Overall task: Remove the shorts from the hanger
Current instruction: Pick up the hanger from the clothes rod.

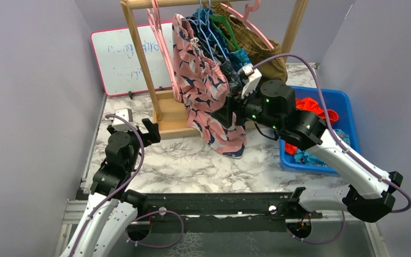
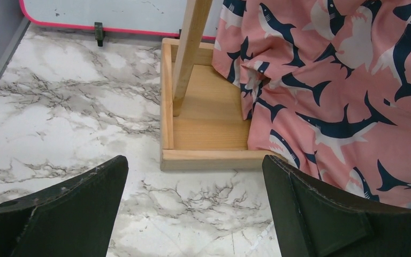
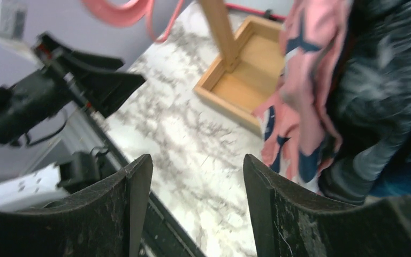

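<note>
Pink-and-navy print shorts (image 1: 206,88) hang from a light blue hanger (image 1: 160,32) on the wooden rack (image 1: 139,59), their hem draped onto the table. Dark patterned shorts (image 1: 230,80) and teal ones (image 1: 242,56) hang behind them on blue and green hangers. My right gripper (image 1: 226,115) is open and empty, right beside the pink shorts' lower right side; the right wrist view shows the pink shorts (image 3: 305,80) and the dark ones (image 3: 374,101) to the right of the open fingers. My left gripper (image 1: 151,131) is open and empty, raised above the table left of the rack, with the pink shorts (image 2: 348,91) at its right.
A blue bin (image 1: 348,107) at the right holds orange shorts (image 1: 313,107) and blue patterned ones (image 1: 321,155). Brown fabric (image 1: 262,45) hangs at the rack's right end. A pink-framed whiteboard (image 1: 120,59) leans on the back wall. Grey walls close both sides.
</note>
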Available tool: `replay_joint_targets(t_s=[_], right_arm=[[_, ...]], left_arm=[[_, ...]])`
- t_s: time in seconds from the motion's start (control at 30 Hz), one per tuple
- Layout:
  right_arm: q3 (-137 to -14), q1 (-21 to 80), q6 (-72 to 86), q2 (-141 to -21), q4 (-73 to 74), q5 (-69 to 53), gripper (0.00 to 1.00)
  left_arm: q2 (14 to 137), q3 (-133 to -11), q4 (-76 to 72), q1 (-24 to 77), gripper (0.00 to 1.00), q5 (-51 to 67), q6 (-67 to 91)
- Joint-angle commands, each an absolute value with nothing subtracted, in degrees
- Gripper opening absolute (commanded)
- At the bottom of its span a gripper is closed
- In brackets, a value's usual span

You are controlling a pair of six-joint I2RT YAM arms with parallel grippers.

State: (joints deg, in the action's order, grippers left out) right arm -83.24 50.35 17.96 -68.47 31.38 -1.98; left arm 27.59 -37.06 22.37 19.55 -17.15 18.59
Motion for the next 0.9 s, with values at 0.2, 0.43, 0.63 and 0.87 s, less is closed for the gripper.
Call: replay_joint_targets(t_s=[0.2,0.43,0.63,0.87], right_arm=[[-87.1,51.6,18.3,-70.4,26.4,18.4,0.58],[-90.0,51.6,13.1,-74.3,23.7,22.1,0.54],[-103.8,51.6,8.5,-85.4,31.1,25.3,0.50],[-102.5,51.6,6.1,-85.4,26.8,24.2,0.35]], left_arm=[[27.4,-36.5,20.4,19.2,0.99,-14.8,17.9],[27.5,-36.5,20.3,19.2,0.99,-14.4,17.9],[27.7,-36.5,20.7,19.2,0.99,-14.3,17.8],[27.1,-36.5,21.1,19.2,0.99,-14.8,18.0]])
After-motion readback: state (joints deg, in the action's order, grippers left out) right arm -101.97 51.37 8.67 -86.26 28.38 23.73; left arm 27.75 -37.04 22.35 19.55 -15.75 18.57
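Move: The near end of the blue hanger, inside the pink shorts' waistband, is about 15 cm ahead of the right hand, 3 cm to its left and 5 cm up. The black shorts' waistband hangs roughly 5 cm to the right of that end, level with it. The empty pink hangers' near ends stand some 7 cm ahead of the hand and 12 cm left, at its height. From the left hand, the blue hanger's end lies around 15 cm ahead, 20 cm right and 18 cm higher. The near end of the blue hanger in the pink shorts' waistband is what the right hand closes in on, going about 10 cm forward and rising some 4 cm in all, with a slight dip at the finish. The wrist swings roughly 20 degrees clockwise and tips its fingers up a little, while they narrow to around a third open; no grip can be seen. ##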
